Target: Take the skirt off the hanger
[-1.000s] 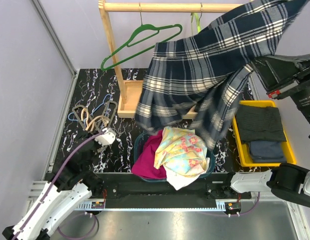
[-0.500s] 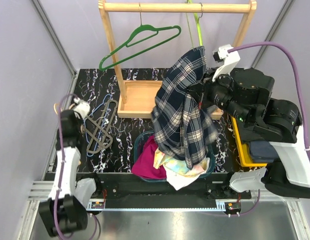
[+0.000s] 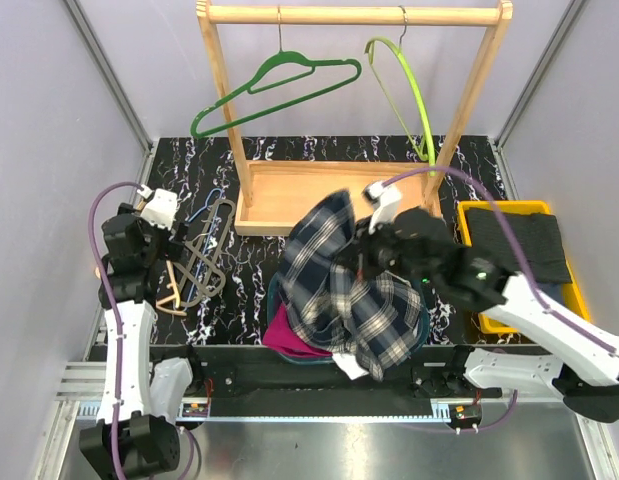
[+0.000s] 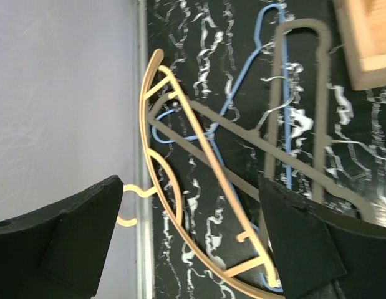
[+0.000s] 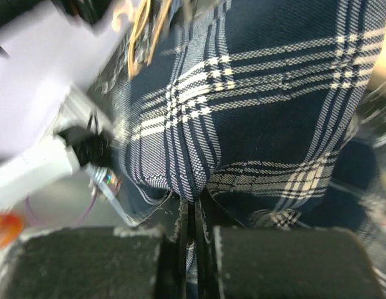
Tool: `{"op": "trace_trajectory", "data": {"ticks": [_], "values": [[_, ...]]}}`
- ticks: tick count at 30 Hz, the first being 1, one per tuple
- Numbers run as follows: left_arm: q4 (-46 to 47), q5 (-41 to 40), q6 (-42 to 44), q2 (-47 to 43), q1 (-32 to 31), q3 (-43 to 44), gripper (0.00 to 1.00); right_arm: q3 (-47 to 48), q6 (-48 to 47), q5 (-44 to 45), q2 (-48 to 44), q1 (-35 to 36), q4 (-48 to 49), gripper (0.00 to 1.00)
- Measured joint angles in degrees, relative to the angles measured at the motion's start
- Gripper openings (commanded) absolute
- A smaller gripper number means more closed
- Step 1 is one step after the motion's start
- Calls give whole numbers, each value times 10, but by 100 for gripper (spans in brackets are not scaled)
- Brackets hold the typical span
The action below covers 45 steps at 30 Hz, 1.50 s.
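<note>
The navy plaid skirt (image 3: 339, 290) is off the rack and hangs in a bunch over the basket (image 3: 272, 296). My right gripper (image 3: 369, 252) is shut on its top fold, and the right wrist view shows skirt cloth (image 5: 261, 93) pinched in the shut gripper (image 5: 194, 218). A lime green hanger (image 3: 401, 90) hangs bare on the rail beside a dark green hanger (image 3: 279, 82). My left gripper (image 3: 149, 262) is open at the left over loose hangers. In its wrist view the gripper (image 4: 189, 205) straddles a tan hanger (image 4: 180, 187) lying on the table without touching it.
A wooden rack (image 3: 354, 14) stands at the back on its base (image 3: 284, 195). Grey (image 3: 204, 260) and blue (image 4: 242, 106) hangers lie beside the tan one. Magenta, white and yellow patterned cloths fill the basket. A yellow bin (image 3: 484, 300) of folded dark clothes sits right. Walls close in left and right.
My right arm has carried the skirt from up by the rail down to the basket. My left gripper has opened, and the tan hanger now lies on the table under it.
</note>
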Motion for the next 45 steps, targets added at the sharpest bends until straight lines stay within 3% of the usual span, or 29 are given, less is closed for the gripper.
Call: {"op": "trace_trajectory", "data": {"ticks": [5,13,16,17,20,22,25,30,34,41,45], "values": [[-46,58,-23,-35,0,31,95,-126,67,-96,21,0,68,0],[-86,189,-94,-51,0,150,93,-162,154,-176,108,-3,80,0],[-89,255,-136,-46,-2,197,93,-166,170,-214,196,-9,71,36],[-88,280,-151,-44,-5,212,93,-171,176,-227,227,-10,72,52],[-85,330,-192,-37,-28,248,93,-186,187,-259,282,-11,73,70],[-83,349,-216,-30,-62,269,93,-185,186,-273,290,-11,76,74],[-82,358,-236,-19,-95,287,93,-181,186,-282,290,-11,79,99],[-98,352,-236,-13,-97,292,95,-159,182,-284,290,-10,56,100],[-127,344,-220,-15,-97,303,96,-104,156,-231,277,-7,-41,100],[-177,340,-181,-29,-97,351,96,65,123,-85,139,-8,-223,100],[-196,331,-167,-44,-97,363,96,96,127,-33,72,-9,-279,100]]}}
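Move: The right hand has the plaid skirt bunched in its shut fingers, nearly over the blue basin, whose middle lies about 3 cm left, 1 cm back and some 29 cm down; the rack's wooden tray is roughly 30 cm ahead and 9 cm left. From the empty left hand, the dark green hanger hangs about 21 cm ahead, 31 cm right and 25 cm up, with the grey hangers 8 cm right, 4 cm ahead and 20 cm below. Down some 25 cm, with a little back and left, the right hand lowers the skirt into the basin, fingers tipping about 50 degrees downward; there they open wide and let go, and the hand climbs nearly 20 cm, drifting right and slightly forward. The open left hand rises and swings right over the table towards the dark green hanger, ending somewhat farther back, turned clockwise. ##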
